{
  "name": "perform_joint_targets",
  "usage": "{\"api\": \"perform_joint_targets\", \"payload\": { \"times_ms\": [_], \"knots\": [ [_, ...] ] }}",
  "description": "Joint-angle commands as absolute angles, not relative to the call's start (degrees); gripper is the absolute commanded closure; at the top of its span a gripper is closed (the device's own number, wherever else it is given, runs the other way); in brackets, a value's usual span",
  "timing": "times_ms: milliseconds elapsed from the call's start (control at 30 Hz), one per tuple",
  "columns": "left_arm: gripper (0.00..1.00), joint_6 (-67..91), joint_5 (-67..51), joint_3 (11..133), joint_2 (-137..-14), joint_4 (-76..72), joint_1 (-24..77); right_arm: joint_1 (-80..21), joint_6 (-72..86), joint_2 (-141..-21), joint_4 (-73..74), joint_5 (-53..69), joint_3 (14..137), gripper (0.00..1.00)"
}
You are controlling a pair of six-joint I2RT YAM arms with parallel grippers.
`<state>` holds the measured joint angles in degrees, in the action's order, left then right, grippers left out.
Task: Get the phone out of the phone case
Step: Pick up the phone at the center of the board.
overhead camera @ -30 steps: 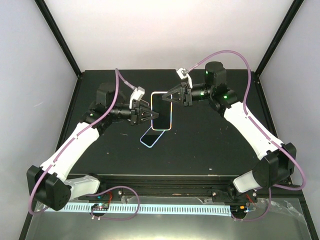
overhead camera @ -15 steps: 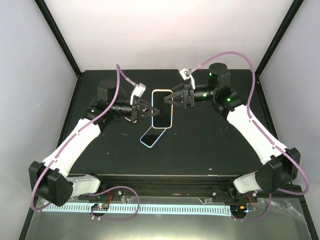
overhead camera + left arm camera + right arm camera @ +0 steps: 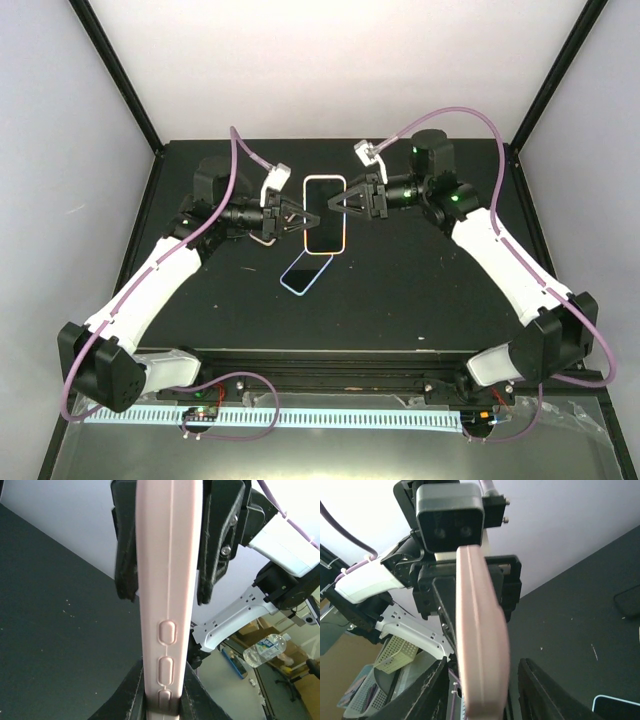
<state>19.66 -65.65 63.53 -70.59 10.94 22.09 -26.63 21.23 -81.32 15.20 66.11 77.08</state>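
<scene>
A pink phone case (image 3: 325,220) hangs in the air over the middle of the black table (image 3: 420,290), between both arms. Its face looks dark inside the rim; whether the phone is inside does not show. My left gripper (image 3: 299,217) is shut on the case's left edge, pinching the side with the buttons (image 3: 167,630). The right gripper (image 3: 336,201) is open, its fingers (image 3: 540,690) either side of the case's (image 3: 480,645) opposite edge, with a gap on the right. A dark phone-shaped slab (image 3: 305,272) with a pale blue rim lies flat on the table below.
Black frame posts (image 3: 115,70) rise at the back corners, with white walls behind. The table's front rail (image 3: 320,360) runs between the arm bases. Beyond the table are a water bottle (image 3: 265,652) and a plastic basket (image 3: 395,655).
The right gripper has let go of the case and now stands open around its edge. The left gripper has closed onto the other edge. The case has shifted slightly toward the back.
</scene>
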Motion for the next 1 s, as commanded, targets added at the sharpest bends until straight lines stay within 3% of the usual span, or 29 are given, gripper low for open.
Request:
{"api": "perform_joint_targets", "payload": {
  "times_ms": [0,133,267,533,667,733,867,967],
  "knots": [
    [0.98,17.3,-69.0,65.5,-70.0,9.7,21.9,-26.4,15.9,-84.1,20.9,66.7,81.7,0.60],
    [0.98,11.1,-70.3,65.7,-70.5,16.1,21.9,-26.4,8.7,-84.5,27.7,65.8,83.0,0.61],
    [0.98,7.9,-70.2,66.4,-70.9,18.7,22.0,-26.4,1.5,-84.8,36.0,64.4,84.6,0.73],
    [0.98,0.6,-68.2,66.4,-71.9,26.6,22.3,-26.0,-5.7,-86.8,46.5,67.0,87.5,0.81],
    [0.98,0.4,-66.8,66.9,-71.4,27.2,22.4,-25.9,-5.0,-86.8,45.5,67.5,87.1,0.97],
    [0.97,0.3,-66.3,67.3,-71.4,27.7,22.4,-25.8,-4.2,-86.8,45.1,67.7,87.3,0.99],
    [0.60,-1.2,-65.4,67.3,-71.0,29.6,22.2,-25.6,-3.3,-85.8,44.2,68.6,87.7,0.99],
    [0.41,-2.8,-64.8,66.9,-69.9,31.0,21.7,-24.3,-1.4,-84.4,42.1,69.4,87.1,0.99]
  ]
}}
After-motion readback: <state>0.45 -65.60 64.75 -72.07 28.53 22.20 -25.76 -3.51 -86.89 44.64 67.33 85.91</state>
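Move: The phone in its pink case is already pinched by the left hand at its left long edge; its middle lies about 3 cm to that hand's right and 1 cm ahead. From the right hand, open around the right edge, the middle is roughly 3 cm left and 1 cm back. On the table some 20 cm below the left hand, a blue phone lies about 1 cm back and 1 cm left, a pink phone 11 cm ahead and 9 cm left. The cased phone is carried down about 4 cm and slightly back, still in the left pinch, while the right hand sinks with it, after a brief small reach forward, and closes on the right long edge. Both hands tip their fingertips down 5 to 10 degrees; only at the end, the right grip set, do the left fingers open and let go, hardly moving away. ##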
